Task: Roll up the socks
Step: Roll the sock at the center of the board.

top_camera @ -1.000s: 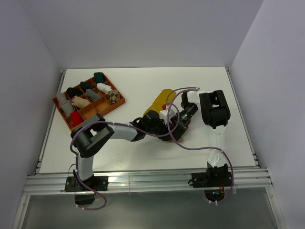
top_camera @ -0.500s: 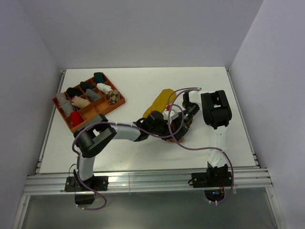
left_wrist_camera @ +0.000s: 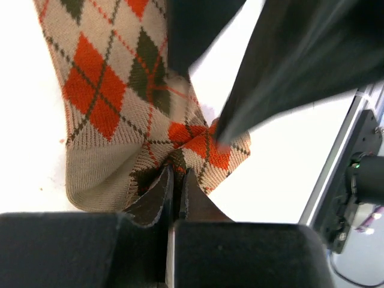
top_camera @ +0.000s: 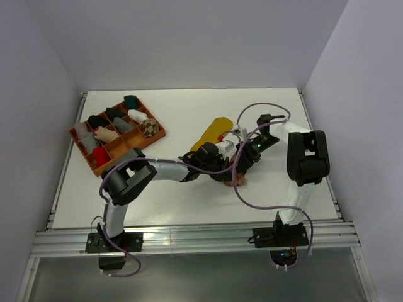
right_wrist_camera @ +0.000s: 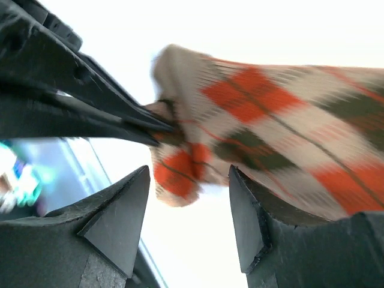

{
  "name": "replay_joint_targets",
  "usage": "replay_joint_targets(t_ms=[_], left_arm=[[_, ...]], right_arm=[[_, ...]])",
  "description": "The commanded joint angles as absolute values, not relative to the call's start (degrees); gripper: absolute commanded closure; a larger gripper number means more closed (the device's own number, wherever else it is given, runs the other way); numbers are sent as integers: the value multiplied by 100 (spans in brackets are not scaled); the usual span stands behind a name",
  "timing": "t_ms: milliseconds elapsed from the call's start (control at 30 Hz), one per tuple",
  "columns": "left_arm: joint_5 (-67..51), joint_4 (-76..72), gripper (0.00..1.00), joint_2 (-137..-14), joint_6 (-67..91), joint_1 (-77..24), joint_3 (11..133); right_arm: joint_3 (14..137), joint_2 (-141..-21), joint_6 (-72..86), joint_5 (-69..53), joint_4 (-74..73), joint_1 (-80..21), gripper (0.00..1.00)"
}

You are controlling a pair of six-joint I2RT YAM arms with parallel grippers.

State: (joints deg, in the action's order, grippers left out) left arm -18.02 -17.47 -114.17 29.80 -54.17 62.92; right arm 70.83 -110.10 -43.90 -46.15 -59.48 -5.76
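An orange-brown-cream argyle sock (left_wrist_camera: 102, 90) lies flat on the white table, and the arms mostly cover it in the top view, where only a corner (top_camera: 240, 182) peeks out. My left gripper (left_wrist_camera: 176, 172) is shut on a fold at the sock's end; from above it sits at mid table (top_camera: 220, 166). My right gripper (right_wrist_camera: 189, 201) is open just off that same end of the sock (right_wrist_camera: 270, 114), with nothing between its fingers (right_wrist_camera: 123, 210); seen from above it is beside the left one (top_camera: 244, 158). A mustard yellow sock (top_camera: 211, 134) lies flat just behind them.
An orange compartment tray (top_camera: 160, 134) at the back left holds several small sock bundles, one of them a brown argyle bundle (top_camera: 148, 128). The table's near edge with its metal rail (top_camera: 189, 234) runs below the arms. Walls close in the back and both sides.
My left gripper has shut on the argyle sock's end. My right gripper has let go, opened, and its arm has swung out to the right.
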Motion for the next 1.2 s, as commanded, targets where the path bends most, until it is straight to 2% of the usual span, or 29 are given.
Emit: replay_joint_targets(t_ms=[0,267,400,633,867,1000,1167], left_arm=[[-1916,-660,100,-11681,3409,-5432,6310],[-2022,833,100,-12067,4156,-5265,7240],[-2442,1142,100,-12190,4420,-5212,7471],[-2917,1801,100,-12436,4728,-5010,7831],[-3401,2206,100,-12629,4878,-4738,8190],[-3419,2469,100,-12744,4808,-4641,8463],[-3454,2584,100,-12841,4807,-4597,8692]], right_arm=[[6935,-10504,-4096,-4535,-5160,-194,37],[6101,-9353,-4227,-4500,-4193,114,36],[5477,-8581,-4411,-4596,-3754,114,35],[4896,-7770,-5561,-4983,-4060,26,30],[4027,-7076,-5713,-4720,-3657,-895,32],[3596,-6681,-5476,-4184,-3112,-1694,33],[3296,-6583,-5353,-3710,-2567,-2074,36]])
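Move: The left fingers are already shut on the sock's near end, its small roll only about 2 cm to their right. From the right hand that rolled end lies roughly 4 cm back, 5 cm left and 2 cm down. The flat rest of the sock runs out some 5 cm ahead of the right hand, about 1 cm left and 3 cm below. The yellow sock is around 14 cm ahead and 13 cm left of the right hand. Left fingers keep their pinch on the sock's near end and roll it forward by some 40 degrees, the hand drifting slightly left. The right hand, empty and open, first swings right and forward while rising, then sweeps about 11 cm back and some 6 cm left, sinking, its fingers turning from slightly back-pointing to forward as it comes round to the near side of the roll. ##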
